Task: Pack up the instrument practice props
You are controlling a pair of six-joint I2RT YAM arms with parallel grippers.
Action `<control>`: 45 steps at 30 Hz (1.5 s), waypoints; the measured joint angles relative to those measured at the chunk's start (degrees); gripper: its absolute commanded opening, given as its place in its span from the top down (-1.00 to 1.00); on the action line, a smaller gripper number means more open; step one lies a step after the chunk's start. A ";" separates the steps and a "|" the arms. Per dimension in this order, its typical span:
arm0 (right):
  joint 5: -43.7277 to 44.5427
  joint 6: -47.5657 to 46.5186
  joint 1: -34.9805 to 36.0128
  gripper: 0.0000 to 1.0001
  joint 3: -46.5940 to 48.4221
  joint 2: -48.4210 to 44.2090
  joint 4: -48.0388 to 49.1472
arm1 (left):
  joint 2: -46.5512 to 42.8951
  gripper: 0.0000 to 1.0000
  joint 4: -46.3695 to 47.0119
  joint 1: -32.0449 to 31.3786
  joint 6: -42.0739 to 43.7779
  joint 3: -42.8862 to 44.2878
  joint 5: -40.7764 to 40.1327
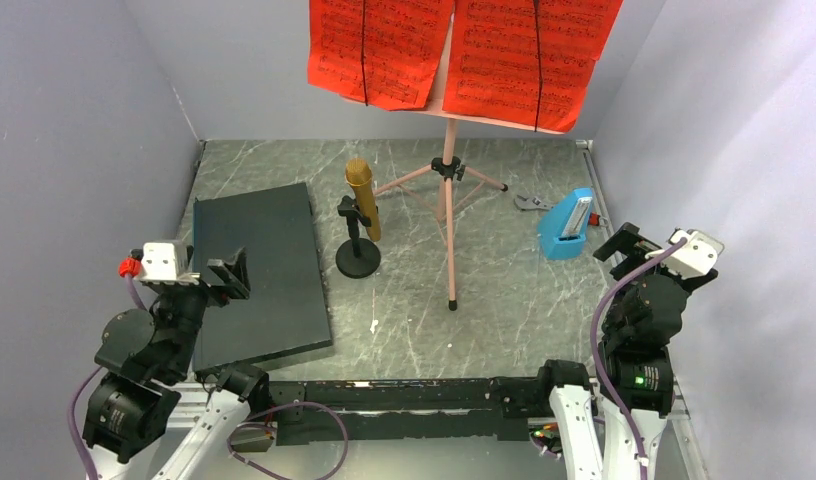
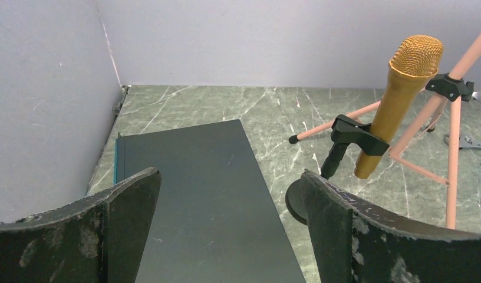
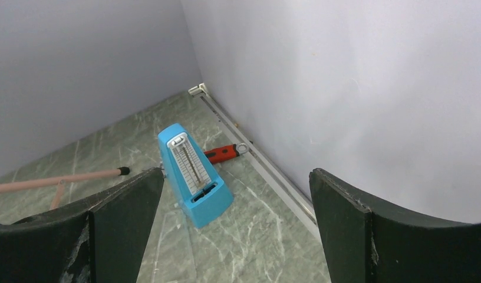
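The pink tripod music stand (image 1: 448, 210) stands mid-table, its desk holding red sheet-music pages (image 1: 464, 50) at the top of the top view. The gold microphone (image 1: 363, 200) on its black round-base stand (image 1: 357, 258) stands left of the tripod; it also shows in the left wrist view (image 2: 400, 100). The blue metronome (image 1: 567, 224) sits at right, and also shows in the right wrist view (image 3: 192, 174). My left gripper (image 1: 216, 275) is open and empty above the dark slab (image 1: 259, 270). My right gripper (image 1: 624, 243) is open and empty, just right of the metronome.
A red-handled wrench (image 3: 224, 152) lies behind the metronome by the right wall rail. Grey walls enclose the table on the left, back and right. Tripod legs (image 2: 397, 159) spread over the marble floor near the microphone base.
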 measured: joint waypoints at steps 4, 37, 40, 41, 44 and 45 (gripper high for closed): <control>-0.42 -0.46 0.00 -0.99 0.00 0.02 0.02 | 0.17 -0.89 0.31 0.00 -0.07 -0.57 0.00; -17.79 0.66 -1.88 -0.99 3.67 34.82 4.76 | 2.75 -0.89 8.61 0.00 -2.47 -14.19 -1.46; -19.93 1.11 -4.17 -0.99 5.40 37.48 5.05 | 2.95 -0.89 9.05 0.00 -2.25 -14.27 -1.42; -20.94 1.38 -5.18 -0.99 5.88 38.42 5.25 | 2.95 -0.89 9.16 0.00 -2.10 -14.27 -1.38; -24.11 2.67 -8.37 -0.99 6.71 40.72 5.73 | 2.95 -0.88 9.62 0.09 -1.70 -14.38 -1.20; -25.18 3.17 -9.44 -0.99 6.75 41.31 5.95 | 2.97 -0.89 9.75 0.11 -1.62 -14.47 -1.16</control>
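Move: The metronome stands about 23 cm ahead of the right hand, 3 cm to its right and 31 below. The adjustable wrench lies some 12 cm beyond the metronome and 3 farther right; the clear cover is 16 cm ahead of the hand and 6 left, flat on the table. For the left hand, the microphone in its stand is about 27 cm ahead, 25 right and 20 below; the black case's middle lies 20 ahead, 10 left. Nothing is touched yet: the right hand heads for the metronome, about 16 cm forward and 11 down, drifting left a little and then back right, while its fingers tip down some 25 degrees, swing slightly counter-clockwise and stay wide open. The left hand, also open, sinks and eases forward beside the black case, drawing nearer the microphone. ##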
